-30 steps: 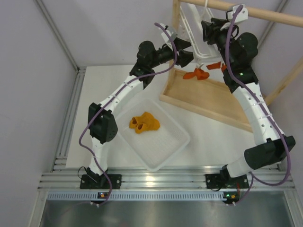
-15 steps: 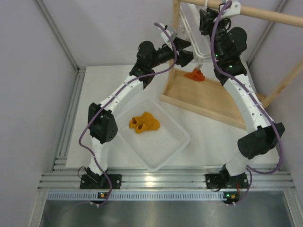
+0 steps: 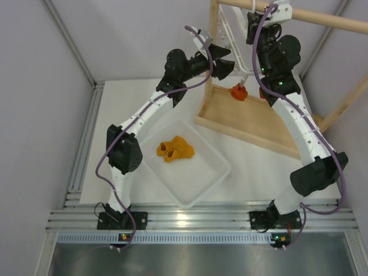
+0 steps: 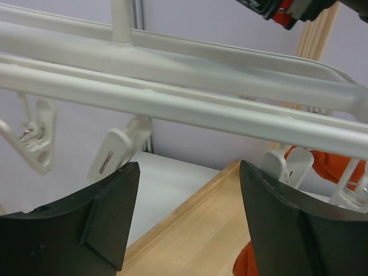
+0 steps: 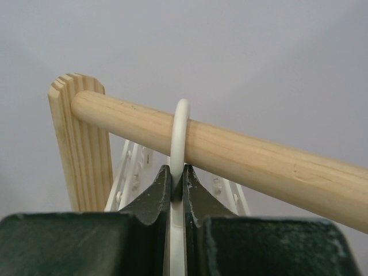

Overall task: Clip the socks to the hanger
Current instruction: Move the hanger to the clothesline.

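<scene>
The white hanger hangs by its hook over the wooden rod. My right gripper is shut on the hook's stem just under the rod, high in the top view. My left gripper stands open just below the hanger's bars, nothing between its fingers, beside the frame's near edge in the top view. Red-orange socks hang under the frame; one shows behind the clips. Two yellow-orange socks lie in the white tray.
The wooden rack has an upright post and a flat base board below the hanger. Empty white clips dangle from the bars near my left fingers. The tray sits in front of the rack, between both arms.
My right gripper has moved slightly up and left at the hook and has shut on it. The left arm has barely moved.
</scene>
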Available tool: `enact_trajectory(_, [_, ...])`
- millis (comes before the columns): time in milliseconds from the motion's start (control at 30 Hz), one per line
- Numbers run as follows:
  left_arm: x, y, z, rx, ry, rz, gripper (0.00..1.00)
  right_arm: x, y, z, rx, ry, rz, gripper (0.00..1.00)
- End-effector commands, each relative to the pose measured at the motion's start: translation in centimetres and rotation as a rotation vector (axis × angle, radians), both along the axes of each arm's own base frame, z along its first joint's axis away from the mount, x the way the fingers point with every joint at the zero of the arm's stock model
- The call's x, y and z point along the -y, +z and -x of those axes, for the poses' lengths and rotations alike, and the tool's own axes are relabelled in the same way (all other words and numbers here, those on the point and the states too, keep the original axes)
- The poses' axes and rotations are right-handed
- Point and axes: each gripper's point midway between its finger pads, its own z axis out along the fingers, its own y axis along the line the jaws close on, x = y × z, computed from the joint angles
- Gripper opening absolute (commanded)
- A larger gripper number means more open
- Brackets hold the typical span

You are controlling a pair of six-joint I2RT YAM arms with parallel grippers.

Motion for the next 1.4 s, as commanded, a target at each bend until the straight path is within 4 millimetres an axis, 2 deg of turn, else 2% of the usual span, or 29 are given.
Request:
enact_trajectory(0, [-1.2,3.0,0.7,0.042,0.016,0.055,0.75,3.1,5.0,5.1,0.122,-0.081,-0.009,0.00])
enact_trajectory(67, [-1.1,2.8,0.5,0.035,0.020,0.055,0.75,4.0,5.5,6.0,0.133,-0.108,-0.002,0.00])
enact_trajectory(200, [-1.1,2.9,0.3,0.024,0.028,0.063,0.77,5.6,5.4,6.6,0.124,-0.157,0.040,0.00])
enact_trajectory(300, [-1.2,3.1,-0.8,0.009,0.070,0.062,0.77,7.0,5.4,6.9,0.116,-0.204,0.050,0.00])
enact_trajectory(433, [-1.6,2.6,-3.1,-0.017,0.173,0.058,0.77,8.7,5.5,7.5,0.109,-0.286,0.070,0.00])
enact_trajectory(467, [-2.0,3.2,-3.7,-0.018,0.217,0.069,0.76,9.3,5.7,7.8,0.107,-0.312,0.065,0.00])
enact_trajectory(533, [-2.3,2.3,-5.0,-0.047,0.273,0.051,0.76,10.0,5.5,7.9,0.100,-0.348,0.077,0.00])
enact_trajectory(567, [-2.8,2.9,-5.6,-0.043,0.320,0.061,0.75,10.6,5.4,8.2,0.097,-0.372,0.073,0.00])
enact_trajectory(633, [-3.0,2.1,-6.5,-0.067,0.357,0.049,0.75,11.1,5.4,8.5,0.096,-0.396,0.078,0.00])
enact_trajectory(833, [-3.6,2.1,-7.2,-0.060,0.412,0.039,0.75,12.3,4.7,9.6,0.067,-0.412,0.102,0.00])
enact_trajectory(867, [-3.6,1.9,-7.2,-0.059,0.408,0.032,0.75,13.1,4.8,10.1,0.065,-0.415,0.087,0.00])
enact_trajectory(900, [-3.3,1.9,-6.8,-0.053,0.377,0.025,0.75,13.2,4.1,9.9,0.037,-0.402,0.096,0.00])
enact_trajectory(933, [-3.2,1.8,-6.5,-0.046,0.352,0.027,0.75,13.2,4.3,10.4,0.041,-0.374,0.104,0.00])
enact_trajectory(967, [-3.0,1.7,-5.9,-0.050,0.300,0.035,0.75,13.8,3.9,10.3,0.029,-0.360,0.089,0.00])
enact_trajectory(1000, [-2.6,1.9,-5.0,-0.039,0.241,0.048,0.73,13.6,3.4,10.1,0.011,-0.333,0.099,0.00])
enact_trajectory(1033, [-1.9,2.2,-2.6,-0.004,0.104,0.036,0.73,13.2,2.8,10.0,-0.004,-0.295,0.113,0.00])
enact_trajectory(1100, [-1.5,2.4,-0.3,0.021,-0.030,0.066,0.73,13.3,2.4,10.0,-0.020,-0.234,0.103,0.00])
enact_trajectory(1133, [-0.8,1.4,1.4,0.027,-0.133,0.037,0.73,12.5,2.0,9.8,-0.026,-0.174,0.115,0.00])
enact_trajectory(1167, [-0.8,2.0,2.6,0.031,-0.189,0.061,0.73,12.9,1.9,9.7,-0.031,-0.143,0.092,0.00])
enact_trajectory(1233, [-0.6,1.6,3.9,0.019,-0.273,0.063,0.73,11.4,1.8,9.7,-0.035,-0.050,0.094,0.00])
enact_trajectory(1267, [-0.4,1.5,5.2,0.006,-0.340,0.066,0.73,12.6,1.7,9.3,-0.047,-0.051,0.071,0.00])
enact_trajectory(1367, [0.3,1.0,6.7,0.008,-0.410,0.051,0.73,12.5,1.5,8.5,-0.064,0.036,0.027,0.00])
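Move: The right fingers are shut on the hanger's hook, already over the clothesline. The middle of the clothesline lies some 16 cm to the right, 4 cm back and 2 cm higher; its left post stands about 10 cm left and 4 cm ahead. The two red socks hang about 14 cm back and 20 cm lower, one 3 cm left, the other 3 cm right. From the open left hand, the clothesline's middle is roughly 25 cm right, 9 cm ahead and 14 cm up. Keeping its pinch on the hook, the right hand drags it along the clothesline, away from the left post, about 15 cm right and 8 cm back, nearly level. It turns some 20 degrees clockwise, then about halfway back. The left hand, fingers still open, goes forward 5 cm turning counter-clockwise, then swings clockwise, back about 6 cm and slightly down. ##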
